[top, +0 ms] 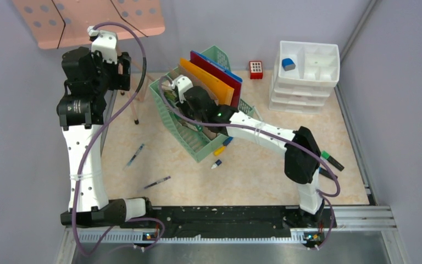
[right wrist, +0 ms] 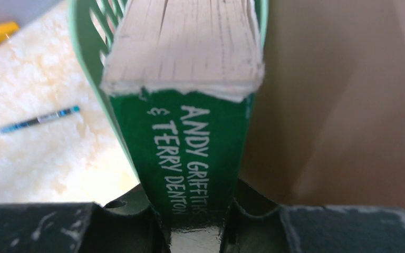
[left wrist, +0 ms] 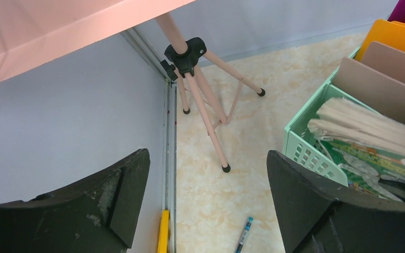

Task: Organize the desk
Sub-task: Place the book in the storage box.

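The beige marble desk (top: 253, 170) carries a mint green basket (top: 193, 144) with orange (top: 206, 81) and red (top: 220, 74) folders standing in it. My right gripper (top: 189, 104) reaches into the basket's left side. It is shut on the spine of a green book (right wrist: 195, 153), with its jaws (right wrist: 195, 224) pressed to both sides and the basket wall (right wrist: 92, 47) just left of it. My left gripper (top: 123, 71) hangs open and holds nothing, high at the back left. Below its gap (left wrist: 208, 155) lie bare desk (left wrist: 211, 205) and a blue pen (left wrist: 245, 232).
Two pens (top: 134, 155) (top: 157, 182) lie left of the basket and markers (top: 216, 164) (top: 222, 146) at its front. A green marker (top: 329, 159) lies by the right arm. A white drawer unit (top: 306, 77) and red block (top: 256, 69) stand at the back right. The pink music stand (top: 88, 19) rises back left, its legs (left wrist: 205, 105) on the desk.
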`<state>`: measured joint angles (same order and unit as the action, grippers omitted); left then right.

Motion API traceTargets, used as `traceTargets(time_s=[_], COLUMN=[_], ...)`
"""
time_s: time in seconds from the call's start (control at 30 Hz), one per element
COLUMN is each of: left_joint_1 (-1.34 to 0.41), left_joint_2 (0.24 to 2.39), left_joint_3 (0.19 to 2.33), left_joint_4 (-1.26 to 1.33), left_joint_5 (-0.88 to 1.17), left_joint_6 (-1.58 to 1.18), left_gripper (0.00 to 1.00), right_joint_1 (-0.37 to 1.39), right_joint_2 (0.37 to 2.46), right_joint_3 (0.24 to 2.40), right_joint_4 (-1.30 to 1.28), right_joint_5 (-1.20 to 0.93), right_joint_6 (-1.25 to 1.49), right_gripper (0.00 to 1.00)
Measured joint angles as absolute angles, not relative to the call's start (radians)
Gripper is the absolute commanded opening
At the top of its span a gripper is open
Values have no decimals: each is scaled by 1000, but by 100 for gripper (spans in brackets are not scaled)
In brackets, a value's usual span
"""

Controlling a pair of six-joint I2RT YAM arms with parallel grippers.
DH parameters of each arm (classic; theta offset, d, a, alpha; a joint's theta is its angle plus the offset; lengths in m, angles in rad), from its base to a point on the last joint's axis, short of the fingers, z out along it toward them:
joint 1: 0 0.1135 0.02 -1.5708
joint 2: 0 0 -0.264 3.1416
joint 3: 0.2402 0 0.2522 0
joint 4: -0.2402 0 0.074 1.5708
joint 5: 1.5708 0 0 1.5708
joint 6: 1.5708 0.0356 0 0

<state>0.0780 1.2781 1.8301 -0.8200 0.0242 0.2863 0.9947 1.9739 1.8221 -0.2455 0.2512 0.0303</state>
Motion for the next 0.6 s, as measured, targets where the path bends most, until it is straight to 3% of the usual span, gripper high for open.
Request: traceTargets(time_s=[0.27, 0.6], left_joint_1=[78, 78], left_joint_2=[1278, 1276], left_joint_3=[1810, 1777], left_joint_4=[-813, -808], left_joint_5=[20, 17], left_joint_6=[287, 286], left_gripper=[87, 87], right_joint_1=[986, 986], right_joint_2=[1975, 1975], right_joint_3=[1633, 1608], right_joint_4=[-150, -83], right_joint_5=[204, 224], right_joint_6=[33, 81], right_gripper=[0, 0])
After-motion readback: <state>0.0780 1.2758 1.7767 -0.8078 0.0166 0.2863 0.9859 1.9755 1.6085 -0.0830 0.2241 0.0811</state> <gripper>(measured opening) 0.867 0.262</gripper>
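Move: The right hand already holds the book over the storage box's empty near-left compartment, whose middle lies about 14 cm below it, 4 cm back and 3 cm right. The brown folder stands some 6 cm ahead and 6 cm to its right, 8 cm lower; the orange folder is about 9 cm ahead and 11 cm right. From the left hand, that compartment is roughly 24 cm right, 5 cm back and 34 cm below. The right hand keeps its pinch on the book and quickly lowers it about 7 cm into the compartment. ##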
